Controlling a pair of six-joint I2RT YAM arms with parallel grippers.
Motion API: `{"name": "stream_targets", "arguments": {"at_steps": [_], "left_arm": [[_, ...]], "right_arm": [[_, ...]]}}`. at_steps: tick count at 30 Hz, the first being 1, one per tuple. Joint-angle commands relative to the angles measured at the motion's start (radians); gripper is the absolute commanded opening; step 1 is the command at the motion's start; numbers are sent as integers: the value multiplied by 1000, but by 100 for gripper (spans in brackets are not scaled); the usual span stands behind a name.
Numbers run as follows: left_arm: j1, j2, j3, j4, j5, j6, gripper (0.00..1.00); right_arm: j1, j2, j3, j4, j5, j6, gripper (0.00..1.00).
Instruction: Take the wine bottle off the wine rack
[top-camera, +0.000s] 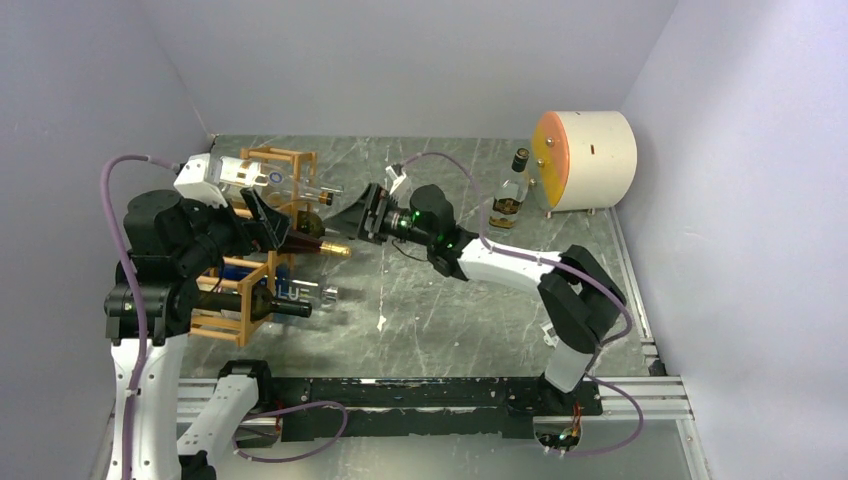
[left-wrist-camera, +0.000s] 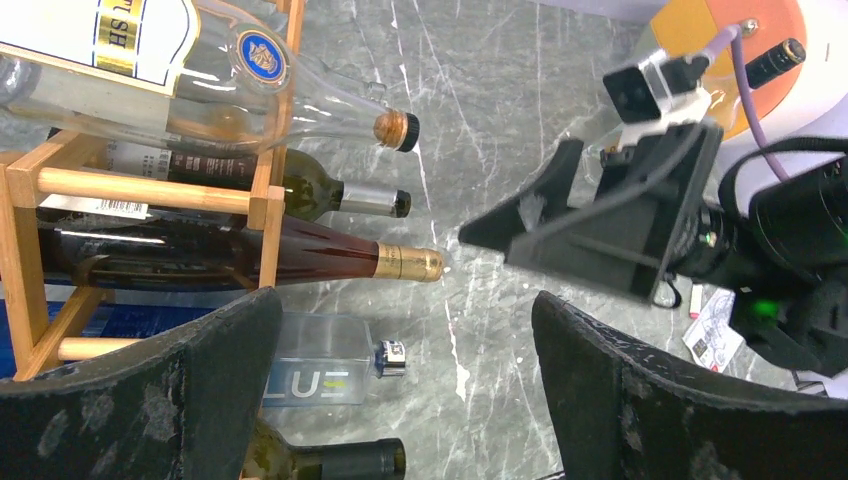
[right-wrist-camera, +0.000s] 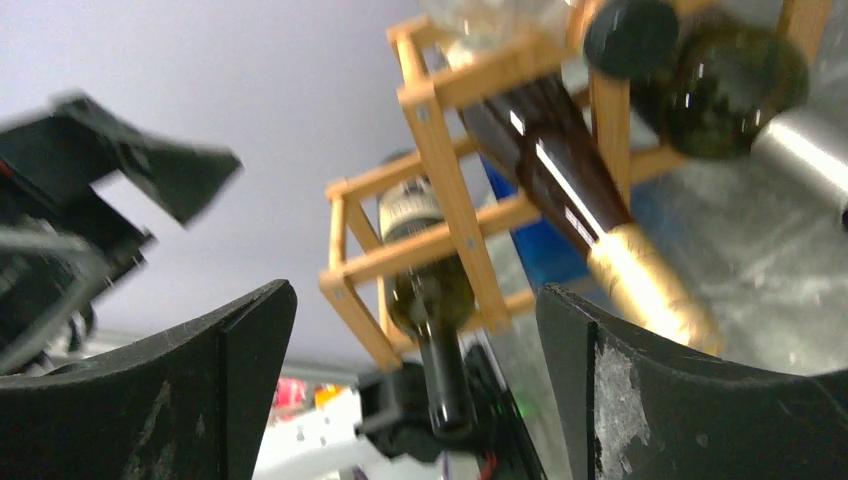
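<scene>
The wine rack (top-camera: 290, 155) of light wooden bars stands at the left, with several bottles lying in its cells. A dark wine bottle with a gold foil neck (top-camera: 325, 247) pokes out toward the middle. A green bottle with a dark cap (top-camera: 275, 307) sticks out of the near cell. My left gripper (top-camera: 265, 225) hovers over the rack's open side, open and empty, above the necks (left-wrist-camera: 405, 320). My right gripper (top-camera: 340, 220) faces the rack from the right, open and empty; the gold-necked bottle (right-wrist-camera: 570, 190) and the rack (right-wrist-camera: 440, 150) lie ahead of its fingers (right-wrist-camera: 415, 300).
A clear bottle (left-wrist-camera: 200, 90) lies on the rack's top and a flat blue-tinted bottle (left-wrist-camera: 320, 370) in one of its low cells. At the back right stand an upright bottle (top-camera: 511, 190) and a cream drum with an orange face (top-camera: 585, 160). Walls close in on three sides.
</scene>
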Motion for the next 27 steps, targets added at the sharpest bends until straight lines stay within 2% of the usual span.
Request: {"name": "stream_targets", "arguments": {"at_steps": [1,7,15,20,27], "left_arm": [[10,-19,18,5,15,-13,98],[10,-25,27,-6,20,-6,98],[10,-47,37,-12,37,-7,98],[10,-48,22,6,48,-11,98],[10,-55,36,2,57,-16,98]], "right_arm": [[-32,85,86,187,25,125,95],[-37,222,203,219,103,213,95],[-30,294,193,268,203,353,93],[-3,335,190,296,353,451,93],[29,433,266,289,502,617,88]]}}
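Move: The right hand is open and aims at the neck of the clear, black-capped wine bottle in the rack, about 10 cm ahead, 6 cm to its left and 2 cm below it. The gold-necked bottle's neck is some 3 cm ahead, 1 cm left and 8 cm down; the green bottle's silver neck is 8 cm ahead, 1 cm left and 12 cm down. From the left hand, the clear neck is 12 cm ahead, 4 cm right and 12 cm below. No touch can be made out yet: the right hand heads for the clear bottle's neck, going forward about 10 cm and left some 5, rising 2 cm at first, then sinking to end 3 cm lower. The wrist turns some 35 degrees overall, swinging the fingers clockwise to point forward-left, and they stay open around the black cap. ##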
